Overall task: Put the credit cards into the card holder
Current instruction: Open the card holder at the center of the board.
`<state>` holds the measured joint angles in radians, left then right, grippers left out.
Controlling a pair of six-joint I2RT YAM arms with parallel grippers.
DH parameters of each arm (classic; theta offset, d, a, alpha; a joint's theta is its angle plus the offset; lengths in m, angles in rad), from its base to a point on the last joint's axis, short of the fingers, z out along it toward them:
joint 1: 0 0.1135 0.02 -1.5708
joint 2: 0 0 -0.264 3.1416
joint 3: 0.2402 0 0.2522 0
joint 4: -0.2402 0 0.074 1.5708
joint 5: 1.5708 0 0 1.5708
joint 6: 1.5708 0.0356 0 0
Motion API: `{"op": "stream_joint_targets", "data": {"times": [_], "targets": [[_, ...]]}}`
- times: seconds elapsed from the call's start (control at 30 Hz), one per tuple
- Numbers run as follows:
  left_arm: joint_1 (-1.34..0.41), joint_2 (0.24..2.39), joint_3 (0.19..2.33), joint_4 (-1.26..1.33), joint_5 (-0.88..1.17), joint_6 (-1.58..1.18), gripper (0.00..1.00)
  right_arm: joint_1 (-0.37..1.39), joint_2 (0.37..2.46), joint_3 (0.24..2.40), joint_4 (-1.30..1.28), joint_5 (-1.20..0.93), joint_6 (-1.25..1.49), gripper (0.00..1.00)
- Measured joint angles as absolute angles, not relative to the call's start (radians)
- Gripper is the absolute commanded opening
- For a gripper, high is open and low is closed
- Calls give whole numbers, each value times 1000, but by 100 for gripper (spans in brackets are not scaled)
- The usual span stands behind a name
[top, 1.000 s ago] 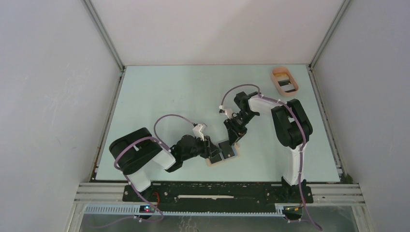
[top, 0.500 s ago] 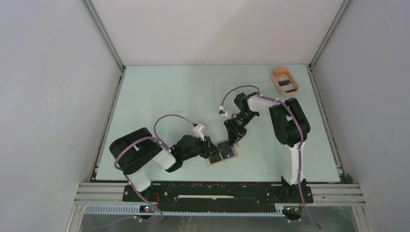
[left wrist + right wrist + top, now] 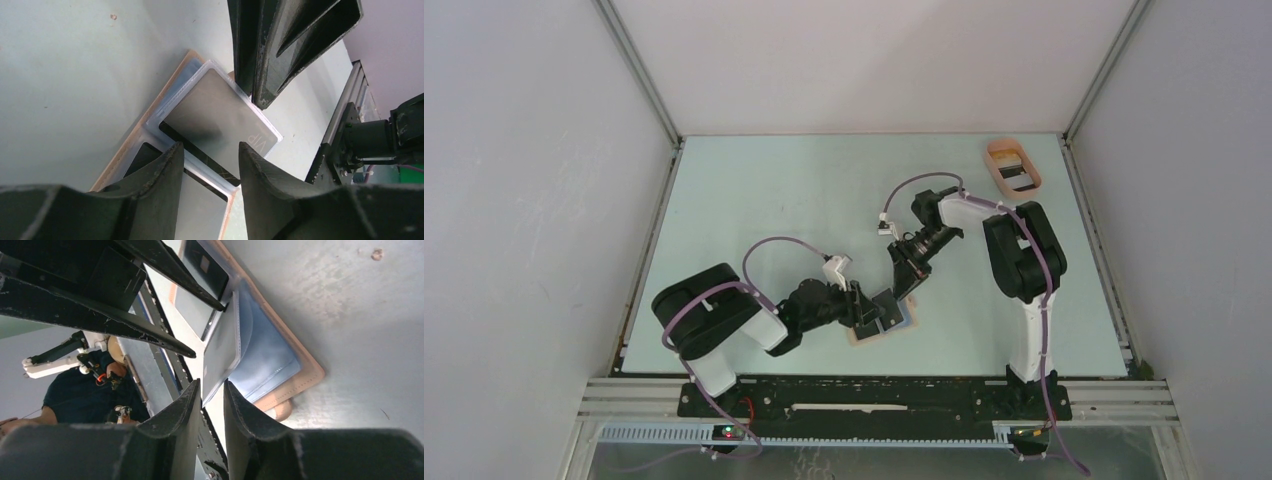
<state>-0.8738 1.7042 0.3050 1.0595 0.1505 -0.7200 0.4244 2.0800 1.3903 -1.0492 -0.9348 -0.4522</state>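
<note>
The tan card holder [image 3: 904,320] lies open near the table's front middle, with both grippers over it. In the left wrist view a grey credit card [image 3: 215,110] marked VIP sits in one of its clear sleeves, beside the holder's tan edge [image 3: 129,142]. My left gripper [image 3: 210,150] is open, its fingers straddling a sleeve's edge. My right gripper [image 3: 212,390] stands narrowly open, and the corner of the raised sleeve [image 3: 222,350] reaches its tips. The card holder's blue lining and tan rim [image 3: 307,372] lie beyond. From above, the left gripper [image 3: 871,315] and right gripper [image 3: 902,292] nearly meet.
A peach oval tray [image 3: 994,170] holding more cards [image 3: 1016,178] stands at the table's back right corner. The right gripper's fingers [image 3: 265,55] hang close above the left one's, so the two arms crowd the same spot.
The right gripper's jaws have narrowed and its wrist has turned slightly over the card holder. The left gripper's jaws have widened a little.
</note>
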Motion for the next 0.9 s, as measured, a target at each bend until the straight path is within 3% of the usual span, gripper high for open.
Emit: {"op": "stream_joint_targets", "data": {"times": [0.17, 0.43, 0.9], "targets": [[-872, 1704, 303, 1095, 156, -734, 63, 418, 2098, 1400, -1077, -998, -473, 31], [-872, 1692, 267, 1143, 157, -737, 73, 414, 2119, 1404, -1113, -1083, -493, 31], [-872, 1633, 157, 1245, 150, -799, 75, 420, 2168, 1424, -1141, -1225, -507, 29]]}}
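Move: The inner page with the VIP card, already partly raised, has its free edge at the right fingertips and its middle about 2 cm back, 2 cm left and 2 cm below that hand. The holder's right half lies some 3 cm back and 3 cm below the same hand. From the left hand, the page's middle is about 3 cm to the right, 1 cm ahead and roughly level; the holder's left half is centred about 2 cm back, 2 cm left and 2 cm below. The page goes on being turned up and over towards the holder's left half: the right fingertips, still at its free edge, carry it about 2.5 cm left and as much up, the fingers tilting nearly 20 degrees towards level with their gap kept. Meanwhile the left hand comes up off the holder by about 2 cm, opening wide, then draws back and left. ##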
